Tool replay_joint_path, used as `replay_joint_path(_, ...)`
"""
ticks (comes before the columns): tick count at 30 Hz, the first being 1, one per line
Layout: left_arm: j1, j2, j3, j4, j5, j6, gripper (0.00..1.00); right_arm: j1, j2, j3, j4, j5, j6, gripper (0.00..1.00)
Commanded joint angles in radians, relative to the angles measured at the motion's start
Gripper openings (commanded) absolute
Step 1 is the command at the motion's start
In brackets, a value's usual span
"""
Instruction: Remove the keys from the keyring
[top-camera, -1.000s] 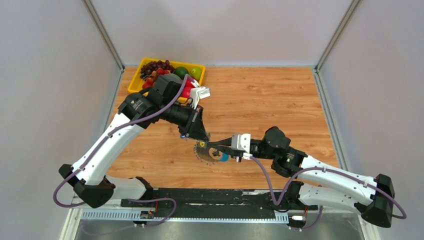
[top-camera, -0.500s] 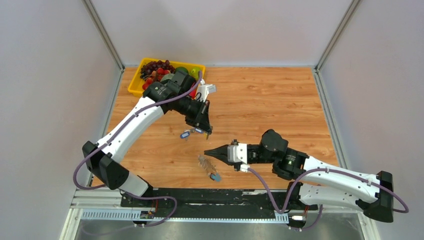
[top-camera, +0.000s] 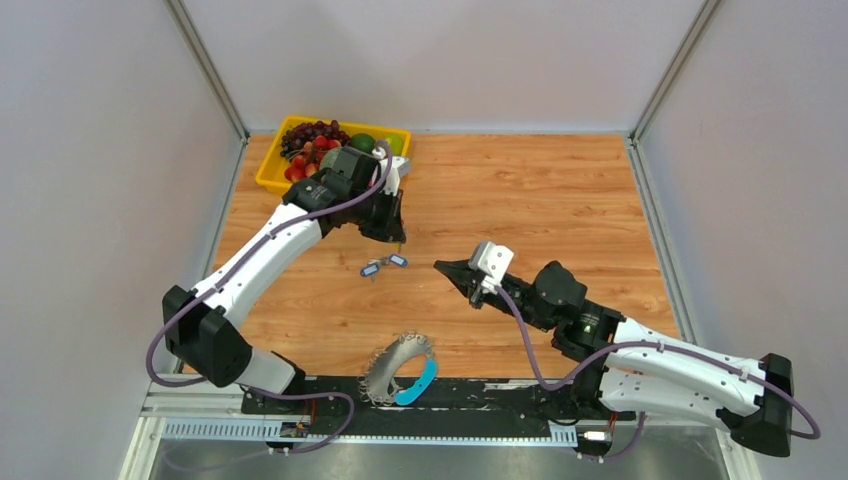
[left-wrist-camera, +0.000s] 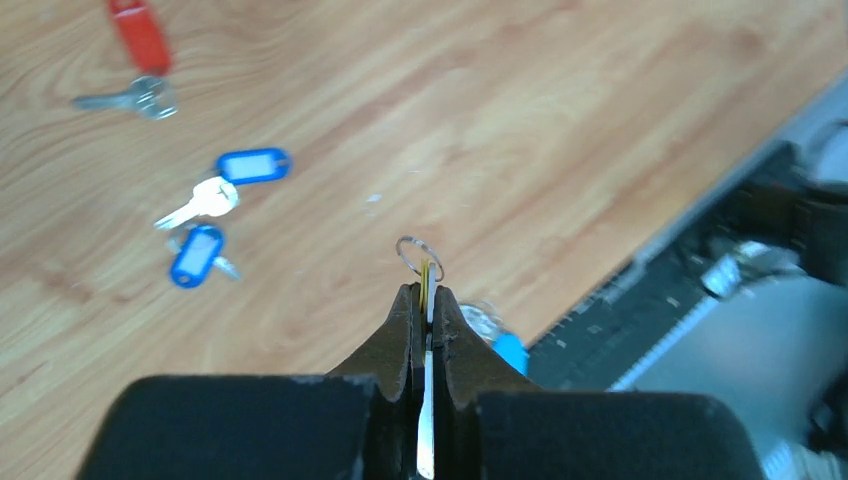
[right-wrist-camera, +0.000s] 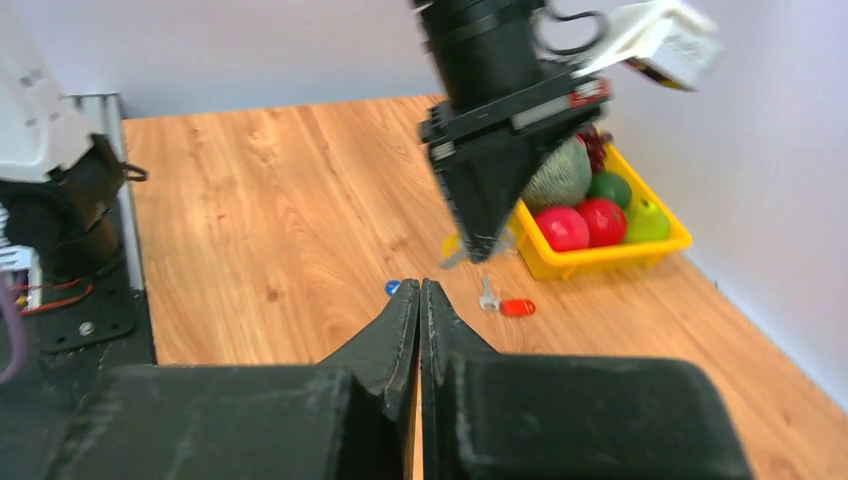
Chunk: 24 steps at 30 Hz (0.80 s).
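Note:
The keyring, a loop bristling with small grey keys and closed by a blue strap, lies at the table's front edge, partly on the black rail. No gripper touches it. In the left wrist view the keyring shows just past my fingertips. My left gripper hovers over the wood near the tray, shut on a single thin key whose small wire ring sticks out beyond the tips. My right gripper is shut with nothing in it, pointing toward the left gripper.
Two loose blue-tagged keys lie on the wood below the left gripper. A red-tagged key lies closer to the yellow fruit tray at the back left. Grey walls enclose the table.
Both grippers were at the keyring; the right let go and swung back. The keyring came down and slid to the front edge. The left gripper pulled away toward the tray with one key.

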<state>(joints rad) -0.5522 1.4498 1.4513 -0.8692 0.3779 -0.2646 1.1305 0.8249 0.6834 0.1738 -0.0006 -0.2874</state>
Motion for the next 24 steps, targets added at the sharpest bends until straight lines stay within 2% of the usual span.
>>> replay_joint_path(1,0.040,-0.002,-0.162,0.259,-0.213,-0.044,0.00,-0.033,0.010,0.002,-0.030,0.192,0.177,0.03)
replay_joint_path(4,0.046,0.011,-0.228,0.407,-0.329,-0.049,0.01,-0.073,-0.007,-0.017,-0.038,0.191,0.223,0.03)
replay_joint_path(8,0.050,0.058,-0.296,0.575,-0.477,-0.034,0.08,-0.123,-0.033,-0.042,-0.042,0.203,0.276,0.04)
replay_joint_path(11,0.064,0.109,-0.284,0.606,-0.523,-0.035,0.09,-0.150,-0.036,-0.044,-0.061,0.213,0.316,0.05)
replay_joint_path(12,0.066,0.132,-0.281,0.612,-0.529,-0.039,0.18,-0.155,-0.035,-0.045,-0.069,0.217,0.327,0.08)
replay_joint_path(13,0.071,0.140,-0.271,0.612,-0.548,-0.045,0.31,-0.159,-0.032,-0.045,-0.075,0.223,0.333,0.17)
replay_joint_path(14,0.072,0.149,-0.257,0.595,-0.551,-0.052,0.56,-0.163,-0.027,-0.045,-0.084,0.228,0.340,0.34)
replay_joint_path(15,0.073,0.144,-0.252,0.588,-0.549,-0.053,0.65,-0.165,-0.021,-0.044,-0.096,0.240,0.350,0.51)
replay_joint_path(16,0.073,0.134,-0.255,0.576,-0.548,-0.064,0.84,-0.169,-0.014,-0.040,-0.114,0.253,0.365,0.66)
replay_joint_path(17,0.074,0.104,-0.262,0.579,-0.534,-0.068,0.92,-0.172,-0.008,-0.035,-0.133,0.266,0.383,0.75)
replay_joint_path(18,0.075,0.084,-0.285,0.589,-0.524,-0.074,0.98,-0.176,-0.004,-0.029,-0.153,0.274,0.402,0.80)
replay_joint_path(20,0.074,0.021,-0.317,0.586,-0.491,-0.081,1.00,-0.190,0.000,-0.019,-0.196,0.265,0.444,0.87)
replay_joint_path(24,0.073,-0.114,-0.406,0.550,-0.416,-0.102,1.00,-0.192,0.006,0.001,-0.296,0.230,0.513,0.91)
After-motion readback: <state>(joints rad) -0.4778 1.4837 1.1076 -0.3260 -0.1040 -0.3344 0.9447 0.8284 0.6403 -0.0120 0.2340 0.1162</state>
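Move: The left hand already holds the yellow-tagged key. It heads for the table beside the red-tagged key, whose tag lies some 17 cm ahead, 3 cm left and 22 cm below. From the left hand, the right blue tag is about 8 cm ahead and 2 cm left, the left blue tag 4 cm ahead and 10 cm left, and the fruit crate 35 cm ahead and 20 cm left. From the right hand, the red tag lies roughly 23 cm ahead, 10 cm left and 28 cm below. Forward and down, each about 11 cm, and some 6 cm left, the left hand sweeps towards the red tag, turning its wrist some 25 degrees counter-clockwise. It opens wide, lets go of the yellow-tagged key and starts back up. Meanwhile the empty right hand moves forward, right and down, tipping its fingers down and swinging clockwise, and opens too. ##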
